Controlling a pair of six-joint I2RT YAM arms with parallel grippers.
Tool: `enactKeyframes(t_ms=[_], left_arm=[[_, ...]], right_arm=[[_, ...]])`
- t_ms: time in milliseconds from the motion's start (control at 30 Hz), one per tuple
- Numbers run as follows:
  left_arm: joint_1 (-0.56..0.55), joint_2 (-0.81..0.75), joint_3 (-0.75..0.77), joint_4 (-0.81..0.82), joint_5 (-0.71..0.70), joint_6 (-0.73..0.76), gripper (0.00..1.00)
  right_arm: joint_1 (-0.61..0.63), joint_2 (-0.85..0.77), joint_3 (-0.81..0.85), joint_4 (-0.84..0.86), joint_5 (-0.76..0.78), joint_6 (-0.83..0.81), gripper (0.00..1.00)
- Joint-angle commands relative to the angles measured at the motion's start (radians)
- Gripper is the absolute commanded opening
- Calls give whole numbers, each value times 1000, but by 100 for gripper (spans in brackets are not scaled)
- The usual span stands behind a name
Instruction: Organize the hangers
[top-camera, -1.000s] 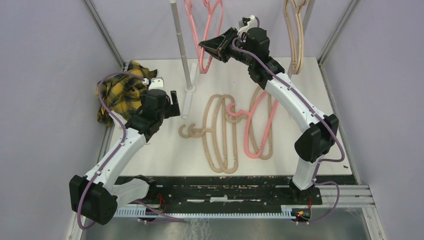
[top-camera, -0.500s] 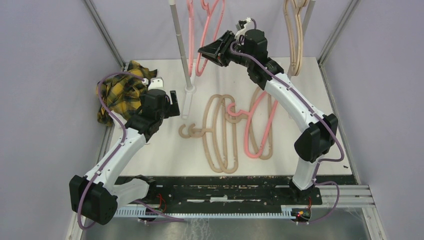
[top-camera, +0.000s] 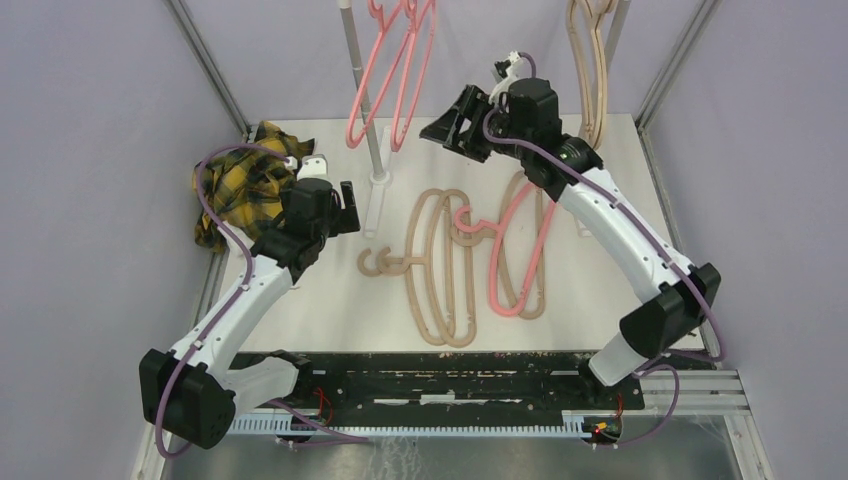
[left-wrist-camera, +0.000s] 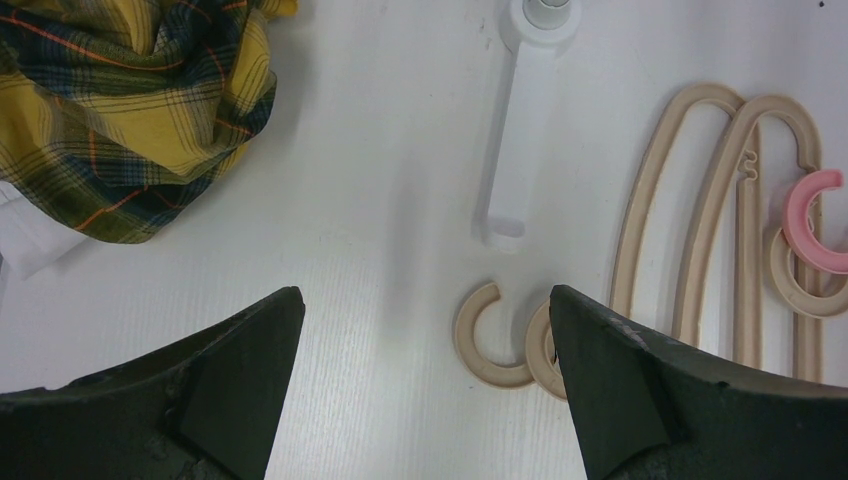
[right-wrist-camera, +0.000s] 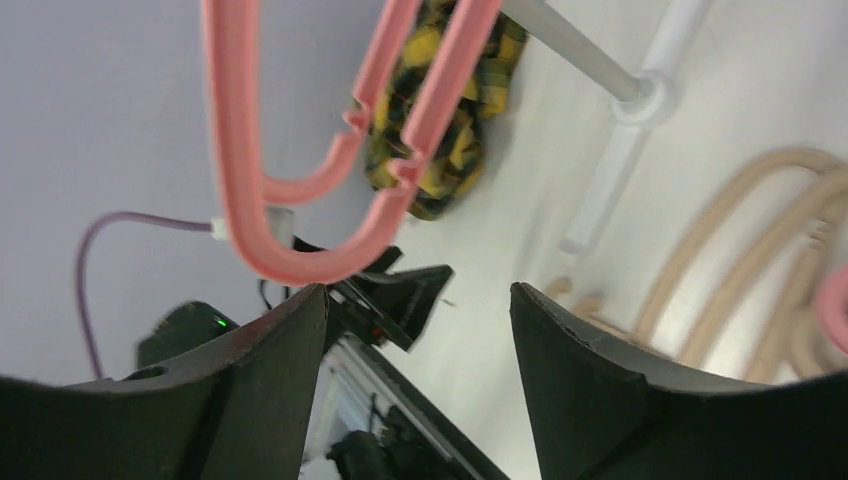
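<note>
Two pink hangers (top-camera: 353, 130) hang from the rail at the top, tilted to the left; in the right wrist view their lower loops (right-wrist-camera: 225, 150) show just above my open right gripper (right-wrist-camera: 418, 290), apart from its fingers. That gripper (top-camera: 445, 125) holds nothing. Beige hangers (top-camera: 592, 100) hang at the top right. On the table lie beige hangers (top-camera: 425, 300) and one pink hanger (top-camera: 508, 312), overlapping. My left gripper (left-wrist-camera: 425, 300) hovers open and empty above the table, the beige hooks (left-wrist-camera: 485, 345) just below its right finger.
A yellow-black plaid cloth (top-camera: 240, 185) lies bunched at the table's left edge. The rack's white pole (top-camera: 375, 150) rises from a foot (left-wrist-camera: 515, 130) on the table, beside my left gripper. Metal frame posts stand at the back corners.
My right gripper has opened, let go of a pink hanger and drawn back to the right. The hanging pink hangers have swung left. The left arm has not moved.
</note>
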Motion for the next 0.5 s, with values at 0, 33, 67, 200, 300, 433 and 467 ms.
enactKeyframes(t_ms=[0,33,67,200,300,433,467], left_arm=[[6,12,31,20,9,28,99],[6,14,33,19,10,28,99],[6,16,34,19,9,27,99],[7,30,38,19,15,27,99],[6,42,39,23,23,25,99],[6,59,45,23,41,20,99],[7,59,45,23,44,20,99]], right_arm=[[6,-96,-131,-171,93,-232,76],[10,-119,-190,-199,124,-270,75],[14,-142,-250,-223,161,-307,75],[40,-233,-527,-264,296,-383,74],[81,-261,-671,-277,387,-397,73],[121,-258,-739,-259,497,-377,70],[126,-252,-748,-247,518,-369,69]])
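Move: The pink hanger left on the table lies far below the empty right hand, some 37 cm down, with its middle about 11 cm back and 15 cm to the right; a beige hanger lies under it. The paired beige hangers lie about 15 cm back and 2 cm left of the hand. The hung pink hangers are some 8 cm left, 5 cm ahead and 8 cm up. From the left hand, the table's pink hanger is about 43 cm right, 6 cm back and 18 cm down. Still open, the right hand plunges some 30 cm, also back and right, towards the pink hanger, fingers tipping downward. ##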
